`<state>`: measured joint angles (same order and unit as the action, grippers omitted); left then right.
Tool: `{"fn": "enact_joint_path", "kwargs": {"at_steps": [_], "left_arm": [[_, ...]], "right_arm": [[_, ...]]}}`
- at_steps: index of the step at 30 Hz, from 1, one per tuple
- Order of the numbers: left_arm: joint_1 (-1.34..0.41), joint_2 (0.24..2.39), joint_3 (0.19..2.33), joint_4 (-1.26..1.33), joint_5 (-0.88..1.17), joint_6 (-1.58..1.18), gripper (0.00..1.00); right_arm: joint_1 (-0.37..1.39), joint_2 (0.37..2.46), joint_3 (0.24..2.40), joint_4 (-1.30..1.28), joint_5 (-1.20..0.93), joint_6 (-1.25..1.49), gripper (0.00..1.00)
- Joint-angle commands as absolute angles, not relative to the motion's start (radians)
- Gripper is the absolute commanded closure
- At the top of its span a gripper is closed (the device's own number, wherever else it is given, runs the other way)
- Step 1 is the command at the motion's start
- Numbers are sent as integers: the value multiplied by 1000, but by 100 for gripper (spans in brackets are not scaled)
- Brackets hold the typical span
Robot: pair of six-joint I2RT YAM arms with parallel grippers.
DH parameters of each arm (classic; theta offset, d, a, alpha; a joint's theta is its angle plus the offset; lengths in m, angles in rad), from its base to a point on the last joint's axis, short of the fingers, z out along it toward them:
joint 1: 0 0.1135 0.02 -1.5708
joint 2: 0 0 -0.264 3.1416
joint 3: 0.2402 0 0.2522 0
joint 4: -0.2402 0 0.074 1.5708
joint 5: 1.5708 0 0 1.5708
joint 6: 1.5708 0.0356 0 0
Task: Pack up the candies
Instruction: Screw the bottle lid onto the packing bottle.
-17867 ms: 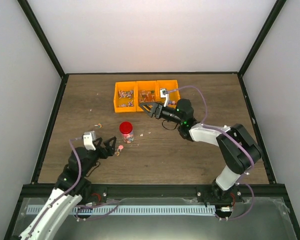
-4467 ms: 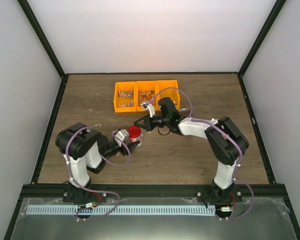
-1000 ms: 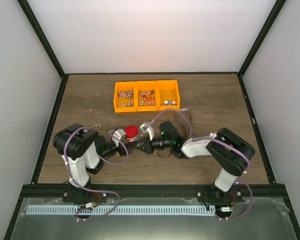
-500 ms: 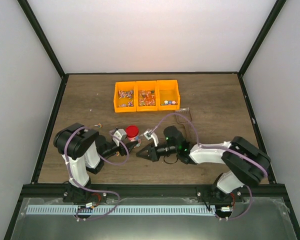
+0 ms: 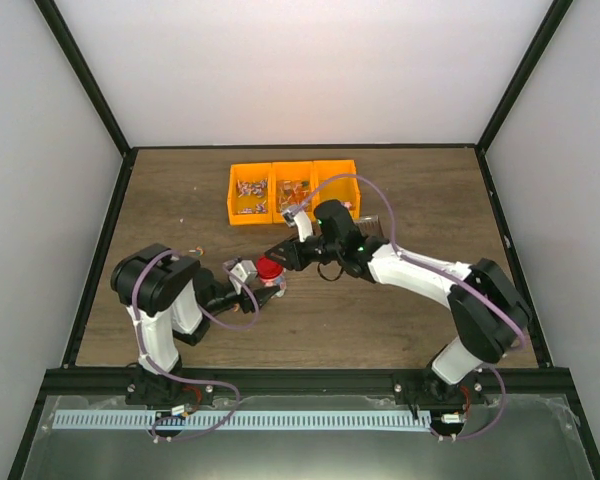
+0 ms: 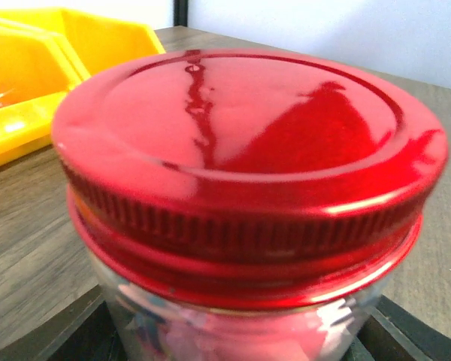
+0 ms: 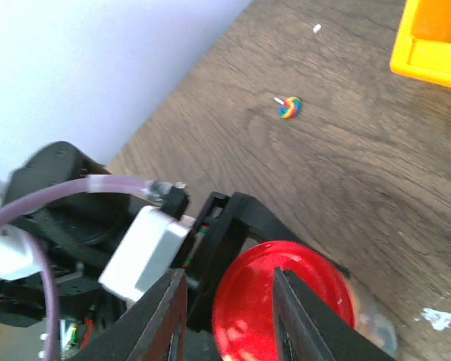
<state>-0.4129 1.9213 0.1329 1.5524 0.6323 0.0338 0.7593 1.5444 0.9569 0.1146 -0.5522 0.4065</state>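
A small clear jar (image 6: pixel 233 331) with a red lid (image 6: pixel 240 143) stands on the table, pink and pale candies showing through its glass. My left gripper (image 6: pixel 239 342) is shut on the jar's body, its dark fingers (image 6: pixel 79 335) at both lower corners of the left wrist view. From above, the lid (image 5: pixel 270 267) sits between both grippers. My right gripper (image 7: pixel 227 316) hovers just over the lid (image 7: pixel 286 301) with its jaws apart and nothing between them. More candies (image 5: pixel 252 192) lie in the orange bins. One rainbow candy (image 7: pixel 289 107) lies loose on the wood.
Three joined orange bins (image 5: pixel 230 200) stand at the back of the table; the right arm (image 5: pixel 410 270) reaches across in front of them. Small crumbs (image 7: pixel 440 318) lie near the jar. White walls with black frame posts enclose the table.
My right gripper came down to just above the red lid, and its jaws opened. The left gripper took hold of the jar.
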Motion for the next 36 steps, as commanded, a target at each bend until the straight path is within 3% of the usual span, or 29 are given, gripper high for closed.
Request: {"fn": "enact_joint_path", "kwargs": {"at_steps": [1, 14, 26, 31, 36], "left_arm": [[-423, 2007, 97, 1772, 781, 6, 50], [-426, 2021, 116, 1772, 882, -11, 50], [-426, 2011, 103, 1772, 816, -1, 50], [-426, 2006, 97, 1772, 755, 2, 53], [-425, 2000, 97, 1772, 735, -11, 53]], "right_arm": [[756, 1626, 1040, -74, -490, 316, 67], [749, 1661, 1049, -57, -399, 300, 71], [738, 1648, 940, 5, -587, 325, 79], [738, 1609, 863, 78, -658, 357, 93], [738, 1580, 789, 148, -734, 381, 99]]}}
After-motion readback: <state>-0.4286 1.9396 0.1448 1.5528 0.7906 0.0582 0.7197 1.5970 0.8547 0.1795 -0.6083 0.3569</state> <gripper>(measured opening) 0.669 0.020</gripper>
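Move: The red bottle lid, already sitting on the packing bottle, lies about 7 cm below the right hand, roughly 1 cm back and 1 cm to its left. The rainbow lollipop is about 8 cm ahead and 19 cm left of this hand, and the orange tray's middle some 26 cm ahead and 4 cm right, both about 17 cm below. From the left hand, which holds the bottle, the lid is straight above, about 5 cm up. Lower the right gripper about 5 cm beside the lid's forward rim, dipping its fingertips some 10 degrees and then levelling most of that out. Shut its fingers while drawing back 2 cm and slightly right, until the tips come up against the rim. Keep the left grip on the bottle, bringing it about 3 cm back and right, turning 10 degrees clockwise. ##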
